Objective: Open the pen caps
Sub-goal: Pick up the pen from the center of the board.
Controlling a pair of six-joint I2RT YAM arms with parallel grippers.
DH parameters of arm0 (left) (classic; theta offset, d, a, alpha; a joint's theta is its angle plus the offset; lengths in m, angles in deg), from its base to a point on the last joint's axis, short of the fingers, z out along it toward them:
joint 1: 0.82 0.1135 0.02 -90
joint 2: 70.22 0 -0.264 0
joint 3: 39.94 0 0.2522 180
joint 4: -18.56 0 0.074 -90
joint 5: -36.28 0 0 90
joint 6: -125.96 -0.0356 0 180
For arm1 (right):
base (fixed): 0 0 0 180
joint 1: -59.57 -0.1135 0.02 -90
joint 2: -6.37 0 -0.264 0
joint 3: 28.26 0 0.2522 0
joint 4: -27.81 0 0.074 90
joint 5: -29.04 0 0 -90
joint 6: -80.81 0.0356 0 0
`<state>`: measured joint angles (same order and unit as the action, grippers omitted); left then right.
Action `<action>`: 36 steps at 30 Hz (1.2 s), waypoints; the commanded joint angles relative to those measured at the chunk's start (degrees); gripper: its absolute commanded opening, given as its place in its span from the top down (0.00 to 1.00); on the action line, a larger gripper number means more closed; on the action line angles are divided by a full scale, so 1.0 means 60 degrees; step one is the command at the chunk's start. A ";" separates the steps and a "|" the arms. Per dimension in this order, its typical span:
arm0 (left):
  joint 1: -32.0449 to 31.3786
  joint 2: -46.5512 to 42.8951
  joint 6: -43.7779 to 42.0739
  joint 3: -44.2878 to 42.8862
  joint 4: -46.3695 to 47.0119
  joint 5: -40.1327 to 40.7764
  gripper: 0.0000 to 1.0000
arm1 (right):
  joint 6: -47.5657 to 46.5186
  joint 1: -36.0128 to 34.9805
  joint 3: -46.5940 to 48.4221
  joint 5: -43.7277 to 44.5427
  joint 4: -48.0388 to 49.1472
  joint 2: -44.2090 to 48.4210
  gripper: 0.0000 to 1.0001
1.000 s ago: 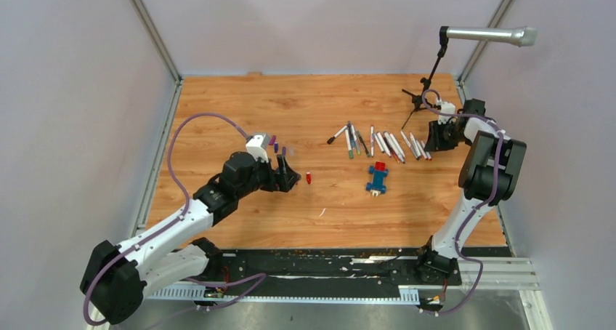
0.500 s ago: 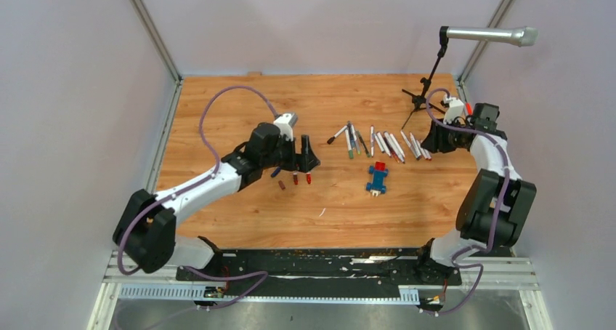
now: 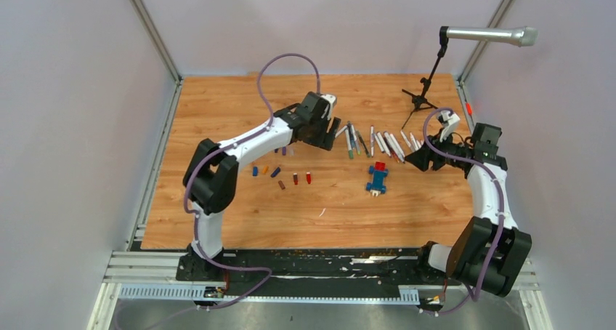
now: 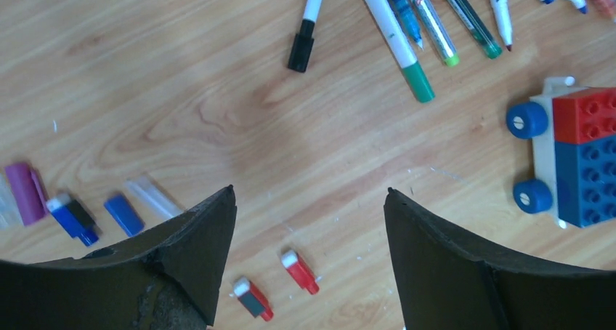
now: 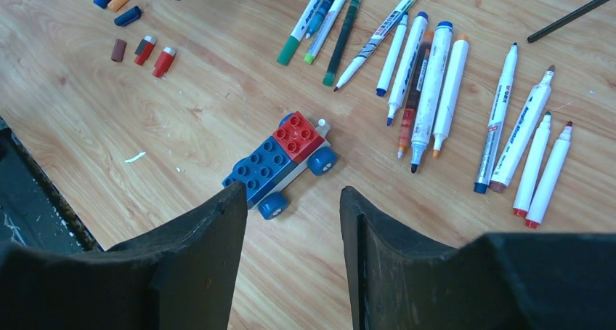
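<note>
Loose pen caps lie left of centre: two red [image 3: 309, 177] [image 3: 296, 178], a brown [image 3: 282, 185], blue [image 3: 276, 172] and orange [image 3: 265, 170]. The left wrist view shows the red caps [image 4: 300, 272], blue caps [image 4: 123, 214] and a purple cap [image 4: 25, 192]. A row of pens [image 3: 374, 141] lies at centre back; one pen keeps a black cap [image 4: 301, 45], another a green cap [image 4: 418, 81]. My left gripper [image 3: 321, 139] is open and empty above bare wood [image 4: 310, 192], just left of the pens. My right gripper [image 3: 415, 161] is open and empty [image 5: 293, 192], right of the pens.
A blue-and-red block car [image 3: 376, 178] sits in front of the pens; it also shows in the right wrist view [image 5: 280, 163]. A microphone stand [image 3: 421, 97] is at the back right. A white scrap [image 3: 322, 212] lies on the wood near the front.
My left arm has swung from the caps on the left toward the back, up to the pens. My right gripper has risen from beside the right end of the pens.
</note>
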<state>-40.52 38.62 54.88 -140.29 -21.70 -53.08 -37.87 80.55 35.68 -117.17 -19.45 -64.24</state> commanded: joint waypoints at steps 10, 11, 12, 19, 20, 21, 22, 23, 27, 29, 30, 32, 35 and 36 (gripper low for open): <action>-0.0196 0.3213 -0.1836 -0.4171 -0.1968 0.0521 0.37 | -0.0606 0.0093 0.0354 -0.0731 -0.0115 0.0152 0.49; -0.0196 0.3364 -0.1879 -0.4374 -0.2006 0.0509 0.39 | -0.0598 0.0081 0.0354 -0.0770 -0.0116 0.0152 0.49; -0.0195 0.3522 -0.1922 -0.4536 -0.2031 0.0515 0.41 | -0.0592 0.0083 0.0348 -0.0800 -0.0108 0.0152 0.49; -0.0194 0.4338 -0.2154 -0.5413 -0.2098 0.0605 0.50 | -0.0542 0.0090 0.0328 -0.0842 -0.0073 0.0203 0.49; -0.0194 0.4424 -0.2180 -0.5498 -0.2103 0.0617 0.51 | -0.0531 0.0093 0.0319 -0.0842 -0.0072 0.0202 0.49; -0.0194 0.4489 -0.2205 -0.5580 -0.2120 0.0624 0.51 | -0.0536 0.0090 0.0324 -0.0850 -0.0070 0.0204 0.49; -0.0196 0.4573 -0.2234 -0.5658 -0.2117 0.0625 0.51 | -0.0531 0.0086 0.0324 -0.0843 -0.0072 0.0197 0.49; -0.0195 0.4636 -0.2254 -0.5744 -0.2138 0.0601 0.52 | -0.0532 0.0093 0.0324 -0.0846 -0.0063 0.0203 0.49; -0.0194 0.4869 -0.2316 -0.5959 -0.2135 0.0537 0.53 | -0.0536 0.0089 0.0323 -0.0830 -0.0057 0.0197 0.49; -0.0194 0.4997 -0.2318 -0.6079 -0.2159 0.0562 0.54 | -0.0530 0.0082 0.0315 -0.0842 -0.0056 0.0197 0.49; -0.0194 0.5048 -0.2343 -0.6139 -0.2155 0.0566 0.55 | -0.0517 0.0081 0.0310 -0.0844 -0.0057 0.0201 0.49; -0.0194 0.5137 -0.2368 -0.6245 -0.2172 0.0601 0.56 | -0.0521 0.0090 0.0310 -0.0843 -0.0065 0.0210 0.49; -0.0203 0.5258 -0.2416 -0.6397 -0.2211 0.0665 0.59 | -0.0519 0.0090 0.0310 -0.0842 -0.0058 0.0222 0.49; -0.0195 0.5302 -0.2431 -0.6430 -0.2229 0.0681 0.60 | -0.0512 0.0091 0.0310 -0.0842 -0.0057 0.0221 0.49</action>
<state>-41.64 69.41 41.79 -175.89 -34.33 -49.71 -39.78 80.79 35.72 -120.09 -19.99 -64.26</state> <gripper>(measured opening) 0.415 0.509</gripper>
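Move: The black-capped pen's middle lies about 11 cm ahead of the left hand, 7 cm to its right and 10 cm below, cap end nearer the hand. The green-capped pen lies about 4 cm to the right of that pen and 3 cm nearer; a lone red cap is 4 cm back and 1 cm left of the hand. From the right hand, the black-capped pen is some 18 cm ahead, 24 cm left and 15 cm below. The left hand descends about 7 cm, forward and rightward over the pen's black cap, half-closing its still-empty fingers. ##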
